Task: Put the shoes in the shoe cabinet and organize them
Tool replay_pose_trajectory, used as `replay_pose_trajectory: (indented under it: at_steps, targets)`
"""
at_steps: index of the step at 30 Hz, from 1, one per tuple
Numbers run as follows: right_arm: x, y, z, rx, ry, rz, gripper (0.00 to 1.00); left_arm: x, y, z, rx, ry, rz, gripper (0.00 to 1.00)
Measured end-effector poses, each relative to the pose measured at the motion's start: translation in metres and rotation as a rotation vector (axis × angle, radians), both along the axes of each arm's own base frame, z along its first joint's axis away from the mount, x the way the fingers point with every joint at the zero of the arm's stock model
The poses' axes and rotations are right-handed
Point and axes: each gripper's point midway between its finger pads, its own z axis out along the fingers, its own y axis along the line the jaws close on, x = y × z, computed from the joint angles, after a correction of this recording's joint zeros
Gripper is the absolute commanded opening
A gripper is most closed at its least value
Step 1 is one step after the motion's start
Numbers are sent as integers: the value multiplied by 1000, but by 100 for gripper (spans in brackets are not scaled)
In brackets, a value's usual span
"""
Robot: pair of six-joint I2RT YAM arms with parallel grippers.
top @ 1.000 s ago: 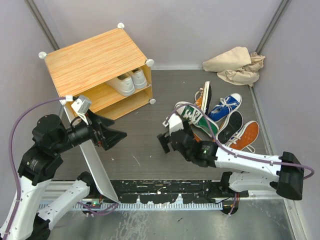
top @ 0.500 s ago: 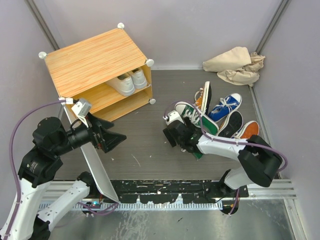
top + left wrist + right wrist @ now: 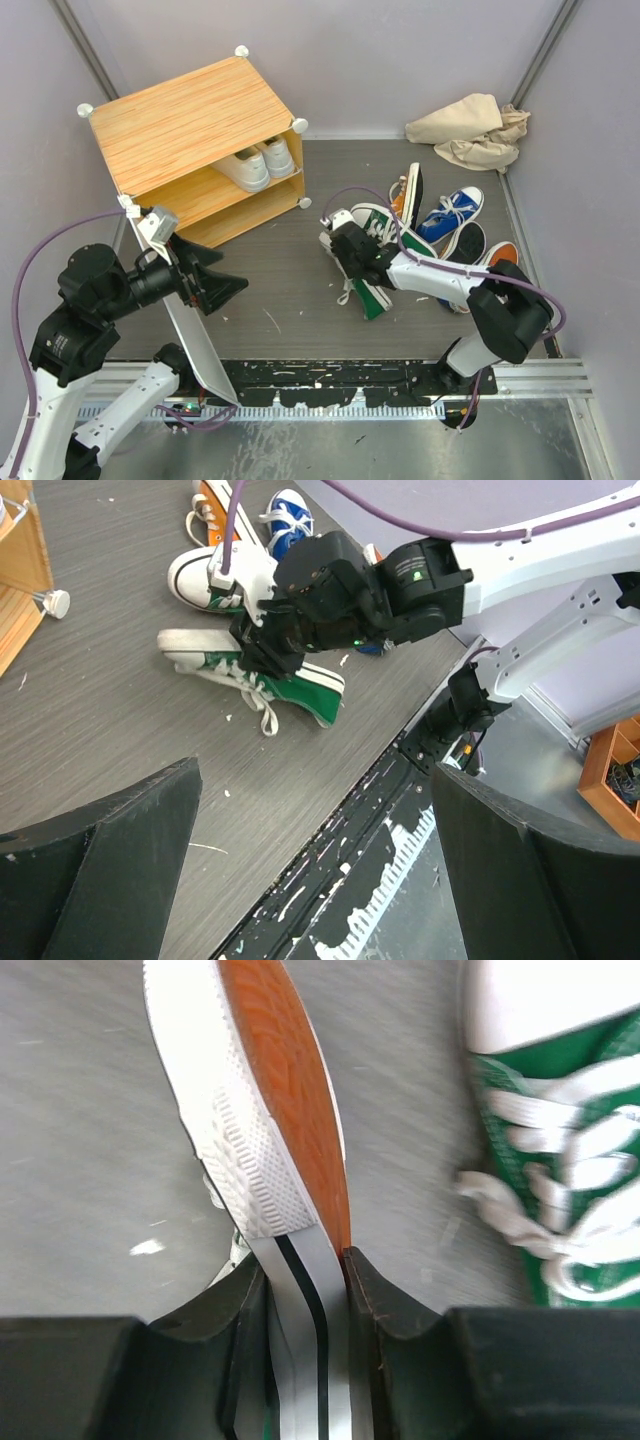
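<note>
The shoe cabinet (image 3: 190,120) stands at the far left with its pale door (image 3: 190,330) swung open. A white pair (image 3: 255,165) sits on its inner shelf. My right gripper (image 3: 347,255) (image 3: 305,1260) is shut on the sole edge of a green shoe (image 3: 368,292) (image 3: 290,675) (image 3: 270,1160), which lies on its side on the floor, laces trailing. A second green shoe (image 3: 385,225) (image 3: 560,1140) rests just behind it. My left gripper (image 3: 215,282) (image 3: 320,870) hangs open and empty over the open door, apart from the shoes.
Behind the green pair lie orange shoes (image 3: 405,195) (image 3: 500,262), a blue shoe (image 3: 452,215) and a shoe showing its dark sole (image 3: 462,250). A beige cloth (image 3: 470,130) is bunched in the far right corner. Grey walls close in both sides.
My right gripper reached farther in and to the left, then closed on the green shoe's sole. That shoe now lies on its side slightly farther left. My left arm dipped slightly.
</note>
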Motion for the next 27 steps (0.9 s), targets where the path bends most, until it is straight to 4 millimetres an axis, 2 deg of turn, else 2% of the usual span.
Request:
replay_pose_trajectory:
  at_steps: [3, 9, 11, 13, 15, 18, 19, 23, 27]
  targets:
    - [-17, 26, 10, 126, 88, 95, 12, 0, 1, 0, 2, 0, 5, 98]
    - [-57, 96, 49, 511, 252, 287, 12, 2, 2, -1, 4, -1, 17, 98]
    - [-68, 121, 55, 643, 323, 329, 19, 2, 2, -1, 3, -1, 17, 98]
    - [-75, 143, 53, 758, 387, 352, 29, 2, 2, -1, 3, 0, 17, 98]
    - [-83, 162, 37, 846, 475, 359, 42, 3, 2, -1, 3, 1, 17, 98]
    - [-94, 168, -1, 857, 588, 303, 61, 4, 1, -2, 6, 6, 17, 98]
    - [-95, 168, -7, 858, 603, 289, 65, 5, 1, -2, 8, 8, 17, 98]
    - [-77, 160, -5, 801, 494, 233, 76, 5, 1, -2, 9, 8, 18, 99]
    - [-44, 130, 1, 638, 302, 132, 85, 3, 3, -1, 6, -6, 24, 99]
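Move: My right hand already pinches a green shoe lying on its side. The bare floor it goes to is about 12 cm to this hand's left, 10 cm back and 5 cm below. The other green shoe is some 8 cm right and 3 cm ahead, the orange-black shoe about 12 cm ahead and 11 cm right, the cabinet's near corner foot roughly 10 cm ahead and 12 cm left. From my left hand that floor spot is around 11 cm right, 7 cm ahead and far below. With my right hand I keep the shoe pinched and swing it some 17 cm left and 9 cm back, away from the other green shoe, rising about 5 cm and rolling the hand's left side up by nearly 50 degrees as it tips down. Then I lower it to the bare floor, open the fingers, and draw off to the right and forward, easing part of the roll. ##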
